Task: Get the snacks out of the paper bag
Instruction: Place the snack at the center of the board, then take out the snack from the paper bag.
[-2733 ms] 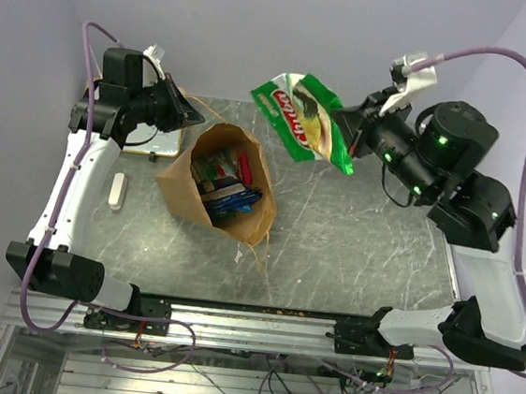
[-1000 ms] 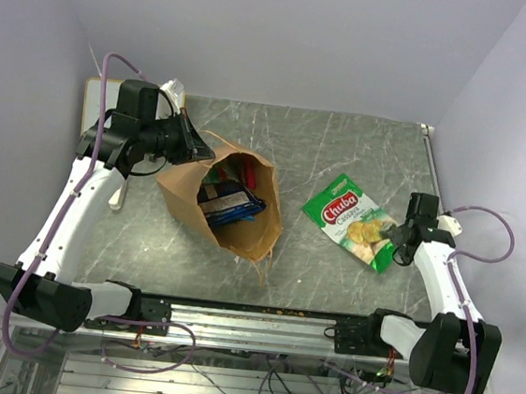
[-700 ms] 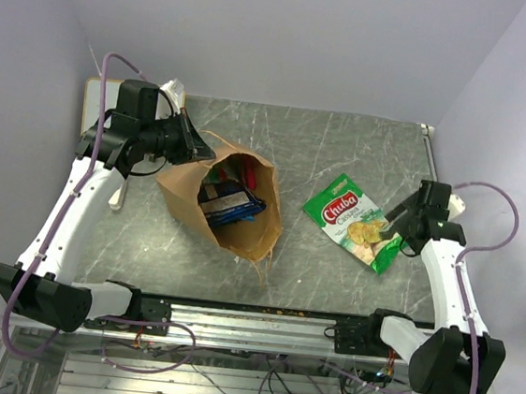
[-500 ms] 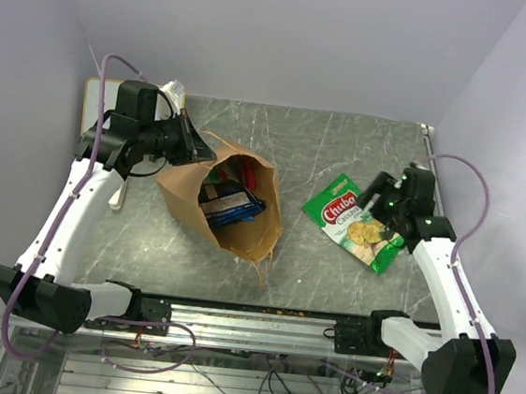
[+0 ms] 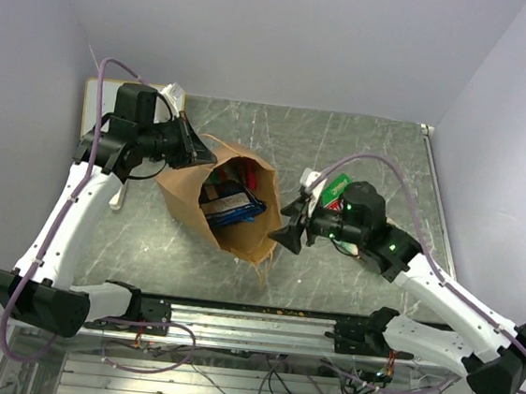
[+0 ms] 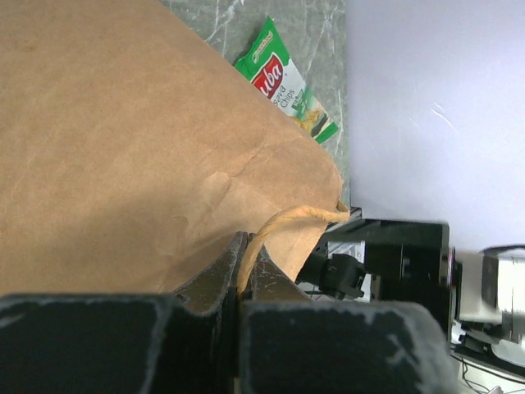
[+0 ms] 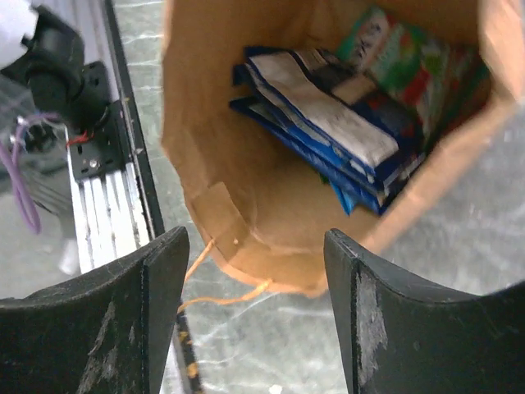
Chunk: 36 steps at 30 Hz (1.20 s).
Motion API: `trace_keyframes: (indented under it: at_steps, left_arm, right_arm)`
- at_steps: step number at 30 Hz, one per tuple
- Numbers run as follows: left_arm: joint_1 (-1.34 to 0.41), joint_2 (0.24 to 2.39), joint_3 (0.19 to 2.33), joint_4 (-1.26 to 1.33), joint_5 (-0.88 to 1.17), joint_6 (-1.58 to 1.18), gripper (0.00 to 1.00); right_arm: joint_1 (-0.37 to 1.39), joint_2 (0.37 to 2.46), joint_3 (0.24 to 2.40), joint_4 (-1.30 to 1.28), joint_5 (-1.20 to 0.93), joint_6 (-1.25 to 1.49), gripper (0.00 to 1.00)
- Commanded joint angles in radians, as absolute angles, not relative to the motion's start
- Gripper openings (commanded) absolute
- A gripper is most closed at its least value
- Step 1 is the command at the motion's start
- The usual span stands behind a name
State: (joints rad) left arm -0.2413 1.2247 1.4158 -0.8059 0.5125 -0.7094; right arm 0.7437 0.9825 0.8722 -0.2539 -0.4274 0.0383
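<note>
The brown paper bag (image 5: pixel 184 192) lies tilted on the table with its mouth facing the front right. Inside it are several snacks: blue packets (image 7: pixel 321 123) stacked flat, and a green and red one (image 7: pixel 404 56) behind them. My left gripper (image 5: pixel 195 149) is shut on the bag's twisted handle (image 6: pixel 289 217) at the far rim. My right gripper (image 7: pixel 254 238) is open just outside the bag's mouth, level with its lower rim (image 7: pixel 271 275), holding nothing. One green snack packet (image 6: pixel 283 89) lies on the table to the right of the bag, mostly hidden under my right arm in the top view.
A white stick (image 5: pixel 118 191) lies left of the bag, and a small whiteboard (image 5: pixel 98 104) is at the back left corner. The bag's loose front handle (image 7: pixel 215 294) trails on the table. The metal rail (image 7: pixel 92 176) runs along the near edge.
My right gripper opened and left the green packet on the table, then swung left to the bag's mouth. The left gripper kept its hold on the handle.
</note>
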Motion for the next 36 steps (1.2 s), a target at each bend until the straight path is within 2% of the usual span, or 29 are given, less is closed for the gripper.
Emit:
trace_keyframes:
  at_steps: [1, 4, 12, 23, 27, 36]
  left_arm:
    - [-0.249, 1.198, 1.412, -0.806, 0.532, -0.723, 0.07]
    - [-0.25, 1.197, 1.415, -0.812, 0.527, -0.719, 0.07]
    - [-0.252, 1.205, 1.438, -0.814, 0.498, -0.691, 0.07]
    - [-0.252, 1.211, 1.466, -0.837, 0.47, -0.621, 0.07]
    - [-0.251, 1.214, 1.459, -0.829, 0.482, -0.603, 0.07]
    - [-0.252, 1.243, 1.494, -0.866, 0.483, -0.547, 0.07]
  right_arm:
    - [0.851, 1.031, 0.865, -0.137, -0.417, -0.326, 0.64]
    - [0.912, 1.127, 0.91, -0.129, -0.439, -0.551, 0.54]
    - [0.971, 1.381, 1.039, -0.061, -0.327, -0.818, 0.53]
    - [0.943, 1.562, 1.083, 0.02, -0.335, -0.961, 0.43]
    - [0.933, 1.62, 1.117, 0.014, -0.323, -1.016, 0.37]
    - [0.92, 1.679, 1.148, -0.026, -0.36, -1.054, 0.36]
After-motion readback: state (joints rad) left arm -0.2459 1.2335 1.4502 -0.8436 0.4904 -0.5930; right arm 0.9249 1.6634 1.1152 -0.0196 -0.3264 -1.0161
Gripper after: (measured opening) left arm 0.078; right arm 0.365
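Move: The blue snack packs lie inside the paper bag, about 15 cm to the right hand's left, 8 cm ahead and 12 cm below it. In the bag beyond them, the red and green packs are some 15 cm ahead of the hand, 14 cm left and 13 cm down. The green chips bag already lies on the table, roughly 26 cm right, 4 cm ahead and 20 cm lower. From the left hand, the blue packs are about 9 cm right, 5 cm back and 20 cm below. Leftward over the bag's near rim, then forward and down into its mouth, the right hand goes about 12 cm left, 10 cm down and 8 cm ahead to the blue packs. Its wrist rolls some 60 degrees, counter-clockwise looking along the fingers, which narrow from two-thirds to about a third open around a blue pack's end. The left hand keeps its pinch on the handle, holding the bag in place. ##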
